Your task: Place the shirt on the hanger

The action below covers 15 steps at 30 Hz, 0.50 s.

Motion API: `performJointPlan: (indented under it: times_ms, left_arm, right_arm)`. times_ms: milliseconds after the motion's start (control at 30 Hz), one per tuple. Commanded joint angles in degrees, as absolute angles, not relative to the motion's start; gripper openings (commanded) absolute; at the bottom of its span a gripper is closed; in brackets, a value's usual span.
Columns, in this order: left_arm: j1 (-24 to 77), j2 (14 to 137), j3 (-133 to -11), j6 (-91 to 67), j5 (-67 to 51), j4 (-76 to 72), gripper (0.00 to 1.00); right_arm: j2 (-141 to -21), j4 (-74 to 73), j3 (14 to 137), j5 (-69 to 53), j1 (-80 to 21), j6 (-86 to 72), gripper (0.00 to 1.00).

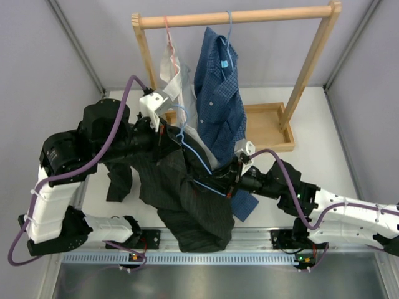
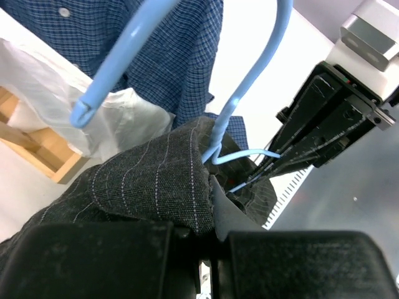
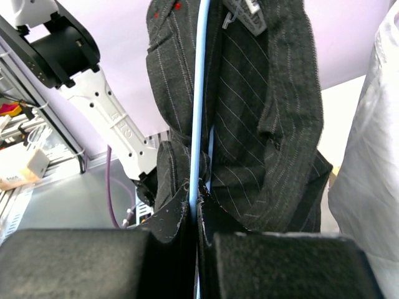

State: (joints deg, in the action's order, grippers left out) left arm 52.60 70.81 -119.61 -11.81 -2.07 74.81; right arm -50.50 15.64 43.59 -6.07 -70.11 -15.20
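Observation:
The shirt (image 1: 190,205), black with pale pinstripes, hangs bunched between the two arms above the table's near edge. The light-blue hanger (image 1: 194,156) runs slantwise through its collar, hook end up toward the left. My left gripper (image 1: 163,132) is shut on the shirt's collar fabric (image 2: 156,180), and the hanger's hook (image 2: 249,75) rises just beyond it. My right gripper (image 1: 229,180) is shut on the hanger's thin bar (image 3: 201,93). In the right wrist view the shirt (image 3: 262,124) drapes on both sides of that bar, a red tag near its top.
A wooden rack (image 1: 237,17) stands at the back on a tray base (image 1: 268,128). A blue checked shirt (image 1: 218,93) and a white garment (image 1: 174,75) hang from it, close behind the hanger. Grey walls close both sides.

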Motion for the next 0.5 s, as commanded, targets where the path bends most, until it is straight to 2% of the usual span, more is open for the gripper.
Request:
performJointPlan:
  times_ms: [0,67,200,300,400,433,467]
  left_arm:
    - [52.47,70.05,-118.22,-10.46,-5.33,71.81,0.0]
    - [52.56,70.4,-117.69,-9.85,-8.51,71.72,0.0]
    - [52.56,71.98,-118.3,-9.05,-22.28,71.54,0.04]
    - [52.56,72.77,-120.23,-8.79,-26.18,71.02,0.07]
    - [52.56,72.95,-122.69,-9.31,-24.62,71.02,0.44]
    - [52.56,72.69,-124.17,-9.49,-21.91,70.93,0.68]
    - [52.56,72.42,-124.89,-9.49,-20.14,70.84,0.78]
  right_arm:
    - [-49.13,25.66,43.33,-3.69,-71.89,-15.12,0.0]
    - [-49.48,25.84,43.77,-3.78,-71.81,-14.94,0.0]
    - [-50.62,26.19,44.21,-1.24,-71.81,-14.59,0.0]
    - [-50.36,28.03,43.51,-0.27,-71.81,-13.97,0.0]
    - [-49.92,29.7,42.72,-0.7,-71.81,-13.97,0.0]
    - [-49.66,30.14,42.45,-0.62,-71.81,-13.97,0.0]
    - [-49.4,30.67,41.49,-0.62,-71.89,-14.06,0.0]
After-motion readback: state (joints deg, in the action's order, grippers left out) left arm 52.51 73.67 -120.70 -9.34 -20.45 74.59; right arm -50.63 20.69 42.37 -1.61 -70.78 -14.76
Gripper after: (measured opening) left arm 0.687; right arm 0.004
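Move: The left gripper still pinches the dark shirt's edge. From it, the hanger end in the right gripper lies about 10 cm right, 5 cm back and 9 cm lower. The hanger neck is 4 cm to its right, 2 cm ahead and level. Beyond hang the blue shirt, 19 cm ahead and 13 cm right, and the white shirt, 17 cm ahead and 4 cm right, both some 15 cm lower. From the right gripper, the neck sits about 7 cm ahead, 6 cm left and 9 cm higher. Bring the left gripper back and to the right, about 5 cm in all, towards the right gripper and the hanger end it pinches. Swing the left wrist some 15 degrees clockwise on the way, then spread its fingers wide late in the move to let go of the dark shirt's edge. Keep the right gripper shut on the hanger, easing it forward and up just a centimetre or so. ##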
